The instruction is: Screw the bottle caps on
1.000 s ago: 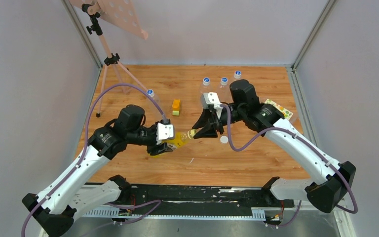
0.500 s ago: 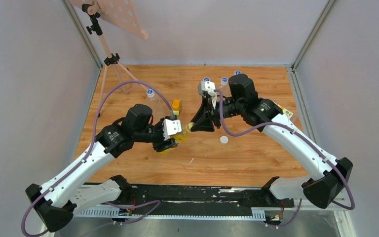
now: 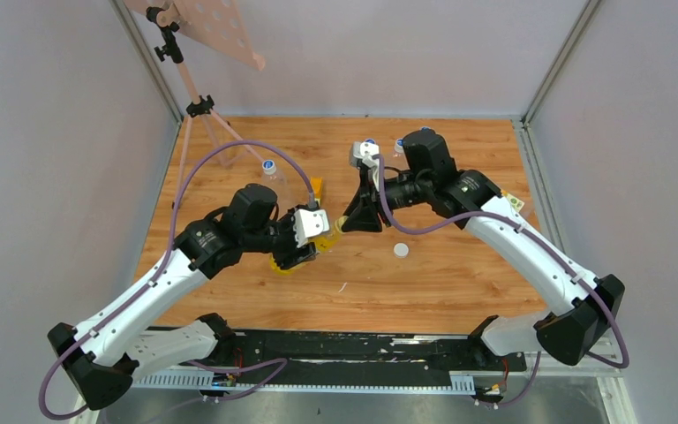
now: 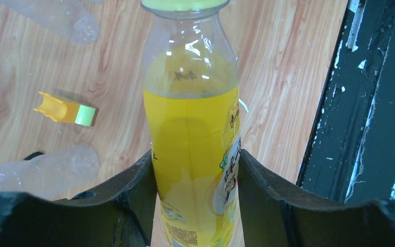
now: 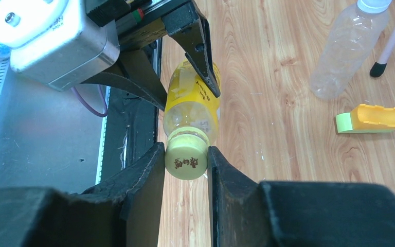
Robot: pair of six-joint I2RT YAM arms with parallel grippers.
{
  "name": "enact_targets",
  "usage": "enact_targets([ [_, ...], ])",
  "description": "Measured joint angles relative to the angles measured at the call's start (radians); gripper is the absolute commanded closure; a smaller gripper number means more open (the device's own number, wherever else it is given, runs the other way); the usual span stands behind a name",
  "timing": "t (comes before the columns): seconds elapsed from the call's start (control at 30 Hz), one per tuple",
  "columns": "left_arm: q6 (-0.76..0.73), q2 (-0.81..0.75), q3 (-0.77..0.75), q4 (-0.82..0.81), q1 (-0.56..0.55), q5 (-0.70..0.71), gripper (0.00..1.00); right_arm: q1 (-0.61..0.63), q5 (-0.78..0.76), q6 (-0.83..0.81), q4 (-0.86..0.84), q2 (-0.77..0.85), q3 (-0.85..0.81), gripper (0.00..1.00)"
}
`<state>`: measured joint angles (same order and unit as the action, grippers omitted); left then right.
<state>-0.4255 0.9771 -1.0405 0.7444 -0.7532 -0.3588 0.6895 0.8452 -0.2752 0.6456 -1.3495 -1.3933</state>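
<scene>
The yellow bottle [image 4: 193, 128] is held tilted above the table with my left gripper [image 4: 195, 160] shut on its body. Its yellow cap [image 5: 186, 160] sits on the neck, and my right gripper [image 5: 186, 154] is shut on that cap from both sides. From above, the two grippers meet mid-table, left gripper [image 3: 305, 247] and right gripper [image 3: 342, 227]. A plain white cap [image 3: 401, 250] lies loose on the wood to the right. Clear bottles with blue caps stand at the left [image 3: 269, 168] and at the back [image 3: 369, 146].
An orange-and-green block [image 5: 369, 119] lies on the wood just behind the left gripper. A pink tripod [image 3: 199, 106] stands at the back left. A colourful label sheet [image 3: 514, 201] peeks out beside the right arm. The black base rail [image 3: 344, 349] runs along the near edge.
Both arms have shifted a little toward the back, carrying the bottle and cap together. The right wrist has swung further back. Both grips are unchanged.
</scene>
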Motion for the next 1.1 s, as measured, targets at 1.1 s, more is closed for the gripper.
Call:
enact_targets([
  [1.1,0.002,0.043,0.248,-0.441,-0.182,0.472,0.95,-0.008,-0.5,1.037,0.126,-0.085,-0.035,0.98],
])
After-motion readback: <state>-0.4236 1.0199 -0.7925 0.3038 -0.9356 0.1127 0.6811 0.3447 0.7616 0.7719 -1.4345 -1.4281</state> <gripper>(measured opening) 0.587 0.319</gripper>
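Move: The left hand grips the yellow bottle's body; the yellow cap sits on its mouth some 9 cm to that hand's right, 3 cm ahead and 7 cm up. The right fingers pinch this cap, the bottle's middle lying about 9 cm left, 3 cm back and 7 cm below them. From the right hand the orange holder is roughly 26 cm ahead, 8 cm left; the clear bottle 23 cm ahead, 16 cm left; the white cap 10 cm ahead, 15 cm right, all well below. Twisting clockwise as seen from behind its own palm, the right hand rolls the pinched yellow cap some 70 degrees, while the left turns the gripped bottle about 20 degrees the opposite way. Together both hands slide forward about 5 cm, towards the orange holder, then increasingly sink too, by 4 cm or so; both keep their grips. ##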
